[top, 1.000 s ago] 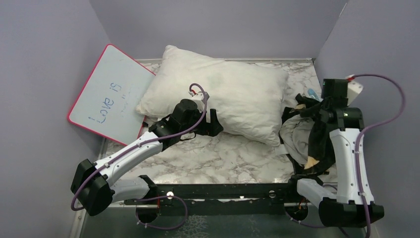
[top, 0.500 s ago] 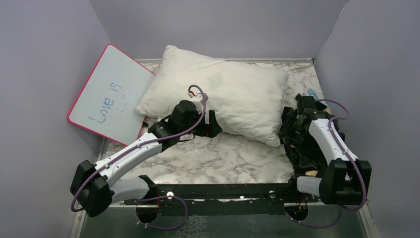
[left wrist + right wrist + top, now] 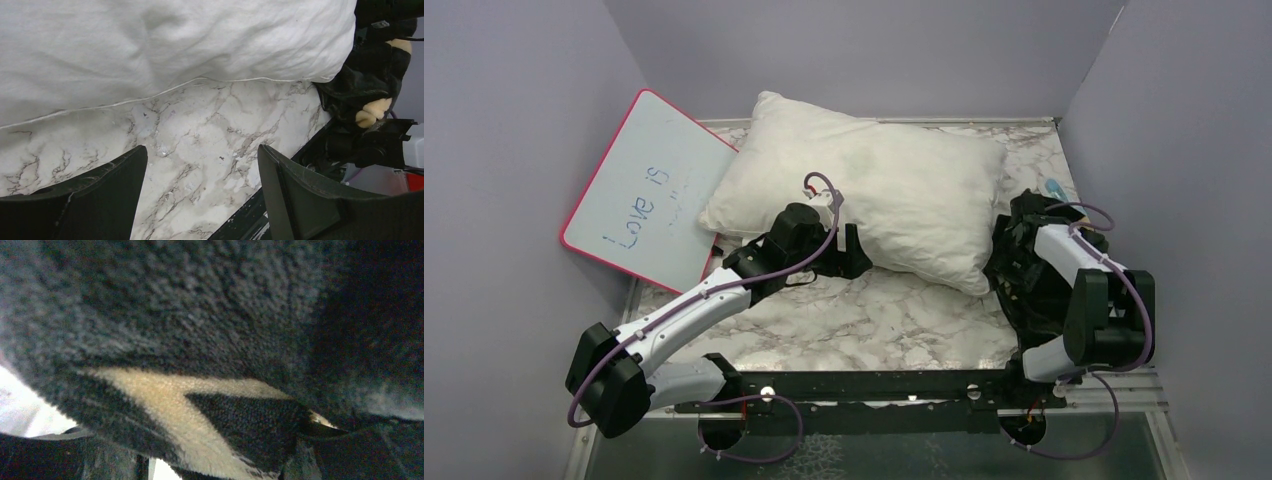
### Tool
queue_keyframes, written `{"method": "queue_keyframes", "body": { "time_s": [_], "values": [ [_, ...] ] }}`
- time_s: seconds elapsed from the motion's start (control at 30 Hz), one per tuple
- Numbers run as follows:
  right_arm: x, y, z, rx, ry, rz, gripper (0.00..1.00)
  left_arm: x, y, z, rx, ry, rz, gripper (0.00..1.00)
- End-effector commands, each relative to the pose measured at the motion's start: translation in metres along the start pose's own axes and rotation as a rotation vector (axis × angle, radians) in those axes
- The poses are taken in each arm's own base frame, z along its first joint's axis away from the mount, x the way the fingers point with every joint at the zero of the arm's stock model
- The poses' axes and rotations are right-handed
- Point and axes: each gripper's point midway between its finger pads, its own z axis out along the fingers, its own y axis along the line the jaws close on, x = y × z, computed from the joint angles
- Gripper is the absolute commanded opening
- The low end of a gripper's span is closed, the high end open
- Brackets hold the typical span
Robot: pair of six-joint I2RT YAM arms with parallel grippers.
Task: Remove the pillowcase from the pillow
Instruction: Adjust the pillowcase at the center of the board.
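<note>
The plump off-white pillow [image 3: 894, 195] lies bare at the back of the marble table [image 3: 874, 320], and its near edge fills the top of the left wrist view [image 3: 175, 45]. The black pillowcase [image 3: 1024, 275] with tan motifs lies heaped at the table's right edge, off the pillow [image 3: 370, 80]. My left gripper [image 3: 854, 250] is open and empty just in front of the pillow's near edge [image 3: 202, 165]. My right arm [image 3: 1069, 248] is folded low onto the heap. Pillowcase fabric [image 3: 200, 340] fills the right wrist view above the fingers.
A pink-rimmed whiteboard [image 3: 649, 190] leans against the left wall, touching the pillow's left end. Purple walls close in the table on three sides. A black rail [image 3: 874, 385] runs along the near edge. A small blue object [image 3: 1054, 187] lies behind the heap.
My right arm, raised a second ago with the pillowcase hanging from it, has folded down onto the table's right edge, and the pillowcase now lies heaped. The left arm and pillow have not moved.
</note>
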Motion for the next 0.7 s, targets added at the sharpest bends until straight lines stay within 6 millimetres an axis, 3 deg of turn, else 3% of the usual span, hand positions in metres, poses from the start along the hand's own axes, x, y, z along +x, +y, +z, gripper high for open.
{"method": "queue_keyframes", "body": {
  "time_s": [0.0, 0.17, 0.2, 0.27, 0.37, 0.47, 0.57, 0.67],
  "values": [
    [-0.011, -0.018, 0.020, 0.118, -0.069, 0.046, 0.63, 0.003, -0.003, -0.001, 0.024, 0.013, -0.011, 0.83],
    [-0.017, -0.019, 0.030, 0.152, -0.083, 0.071, 0.41, 0.005, -0.003, 0.000, 0.028, 0.022, -0.016, 0.83],
    [-0.018, -0.018, 0.032, 0.151, -0.086, 0.072, 0.33, 0.005, -0.002, 0.000, 0.025, 0.022, -0.018, 0.83],
    [-0.019, -0.020, 0.031, 0.167, -0.087, 0.074, 0.06, 0.006, -0.003, 0.000, 0.028, 0.025, -0.016, 0.83],
    [-0.029, -0.022, 0.015, 0.171, -0.135, 0.093, 0.00, 0.008, -0.001, 0.000, 0.024, 0.031, -0.016, 0.83],
    [-0.055, -0.025, -0.038, 0.160, -0.253, 0.116, 0.01, 0.010, 0.000, 0.000, 0.020, 0.038, -0.013, 0.83],
    [-0.094, -0.028, -0.112, 0.107, -0.471, 0.145, 0.01, 0.010, 0.002, 0.000, 0.009, 0.037, -0.012, 0.83],
    [-0.120, -0.029, -0.183, 0.033, -0.615, 0.170, 0.01, 0.007, 0.002, 0.001, 0.007, 0.032, -0.011, 0.83]
  ]
}}
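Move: The black pillowcase lies bunched right under the open fingers of the right hand, its middle about level with them fore and aft, some 4 cm to the right and barely lower. The pillow's near corner is about 9 cm left and 5 cm back of this hand; the pillow's middle is roughly 33 cm left, 17 cm ahead and a little higher. From the left hand the pillowcase is some 39 cm right, 3 cm back and 16 cm below. Sinking about a centimetre and sliding 2 cm to its right into the bunched cloth, the right hand shuts its fingers and pinches a fold of the pillowcase. It then climbs quickly, some 10 cm, while reaching about 4 cm forward and drifting farther right; the fingertips swing forward and outward by roughly 20 degrees, keeping their hold. ##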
